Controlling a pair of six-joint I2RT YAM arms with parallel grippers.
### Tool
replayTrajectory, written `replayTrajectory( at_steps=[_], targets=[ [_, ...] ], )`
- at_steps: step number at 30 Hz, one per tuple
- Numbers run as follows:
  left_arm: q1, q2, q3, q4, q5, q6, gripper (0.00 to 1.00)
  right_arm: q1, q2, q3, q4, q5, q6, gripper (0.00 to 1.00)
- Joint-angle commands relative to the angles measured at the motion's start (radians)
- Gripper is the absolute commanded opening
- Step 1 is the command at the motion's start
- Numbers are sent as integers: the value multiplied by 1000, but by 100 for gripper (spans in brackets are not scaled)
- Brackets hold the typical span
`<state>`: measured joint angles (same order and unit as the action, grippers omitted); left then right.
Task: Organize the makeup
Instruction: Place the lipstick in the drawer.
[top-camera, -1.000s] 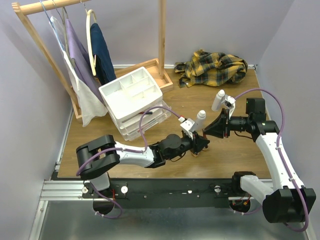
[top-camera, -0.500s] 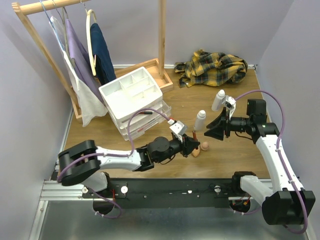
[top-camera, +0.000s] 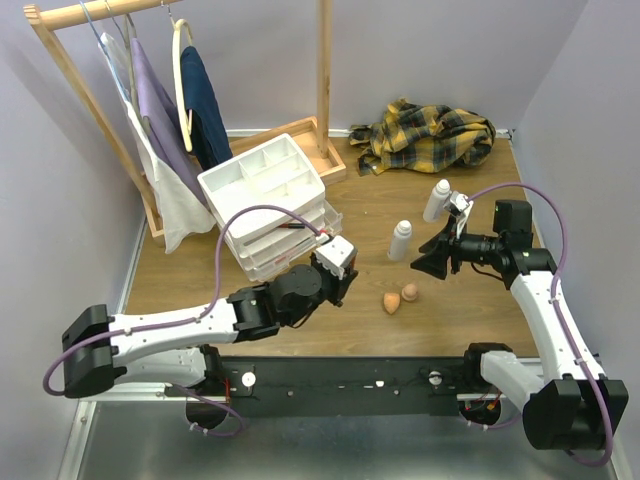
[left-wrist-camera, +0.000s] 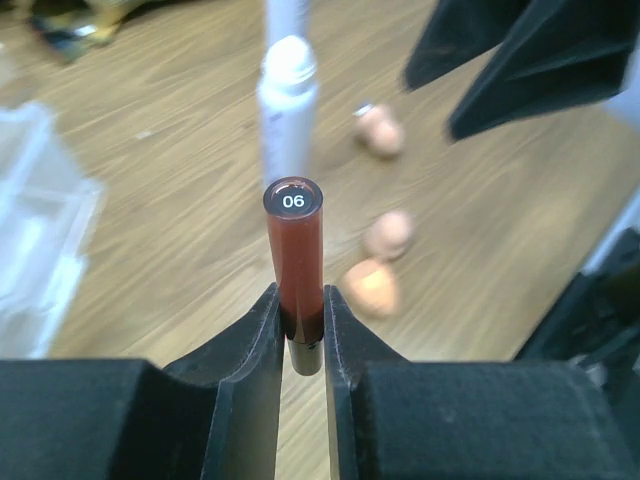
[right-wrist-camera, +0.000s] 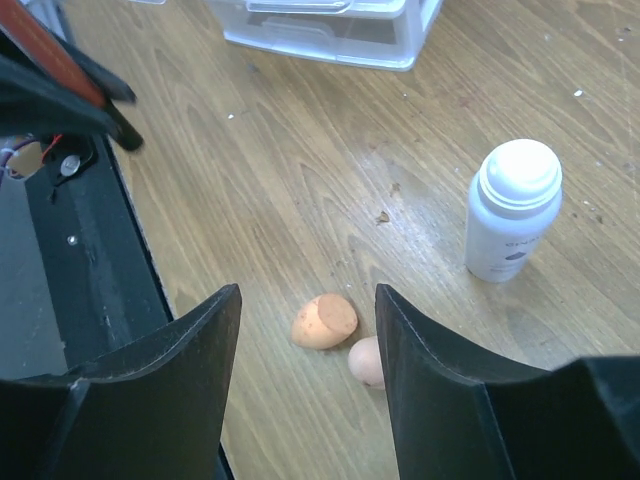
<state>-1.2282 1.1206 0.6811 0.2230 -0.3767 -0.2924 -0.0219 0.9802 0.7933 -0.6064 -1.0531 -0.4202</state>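
Observation:
My left gripper (left-wrist-camera: 300, 300) is shut on a dark-red stick (left-wrist-camera: 295, 255) whose end cap reads 06; in the top view it (top-camera: 336, 264) hovers beside the drawer unit. One white capped bottle (top-camera: 401, 240) stands mid-table, and another (top-camera: 437, 200) stands behind my right gripper (top-camera: 432, 258). That gripper (right-wrist-camera: 308, 295) is open, with nothing between its fingers, well above the table near two peach sponges (right-wrist-camera: 325, 320) (right-wrist-camera: 367, 360). The sponges (top-camera: 391, 303) lie on the wood in front of the nearer bottle (right-wrist-camera: 512, 210).
The white plastic drawer unit (top-camera: 268, 205) stands at the left, its open tray on top. A wooden clothes rack (top-camera: 323, 80) with hanging garments is behind it. The yellow plaid cloth (top-camera: 430, 135) lies at the back right.
My left arm has swung back to the left, away from the sponges, with the stick still in its jaws. The right gripper's jaws have widened.

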Motion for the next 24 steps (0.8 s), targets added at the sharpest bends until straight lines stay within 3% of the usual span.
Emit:
replayTrajectory(
  at_steps=[1,12,24],
  targets=[
    [6,-96,81,-339,-187,99,0,-10,-2,-6,20,41,-14,64],
    [56,-177,232,-600,-382,168,0,-15,-8,-9,22,41,-15,64],
    [182,-76,287,-608,-558,246,0,-15,-18,-11,16,31,-20,64]
  ],
)
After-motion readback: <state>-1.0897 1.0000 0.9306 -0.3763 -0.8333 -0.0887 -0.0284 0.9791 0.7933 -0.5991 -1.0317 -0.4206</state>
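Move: The open drawer on the front of the white organizer is about 12 cm ahead of the lipstick-holding left hand, 11 cm to its left and 12 cm lower. The organizer's body rises behind, some 19 cm ahead and 19 cm left. The nearer white bottle stands roughly 11 cm ahead and 12 cm right, and the orange sponge lies level with the hand, 10 cm right. From the right hand the drawer is about 8 cm ahead and 25 cm left. Still pinching the dark-red lipstick between its fingertips, the left hand swings about 15 cm to its left, also going forward and rising some 5 cm before it levels off, from the open table towards the drawer and the organizer's front edge. On the way the wrist turns about 30 degrees counter-clockwise and rolls its left side up, bringing the fingers round from forward-right to nearly straight ahead. ##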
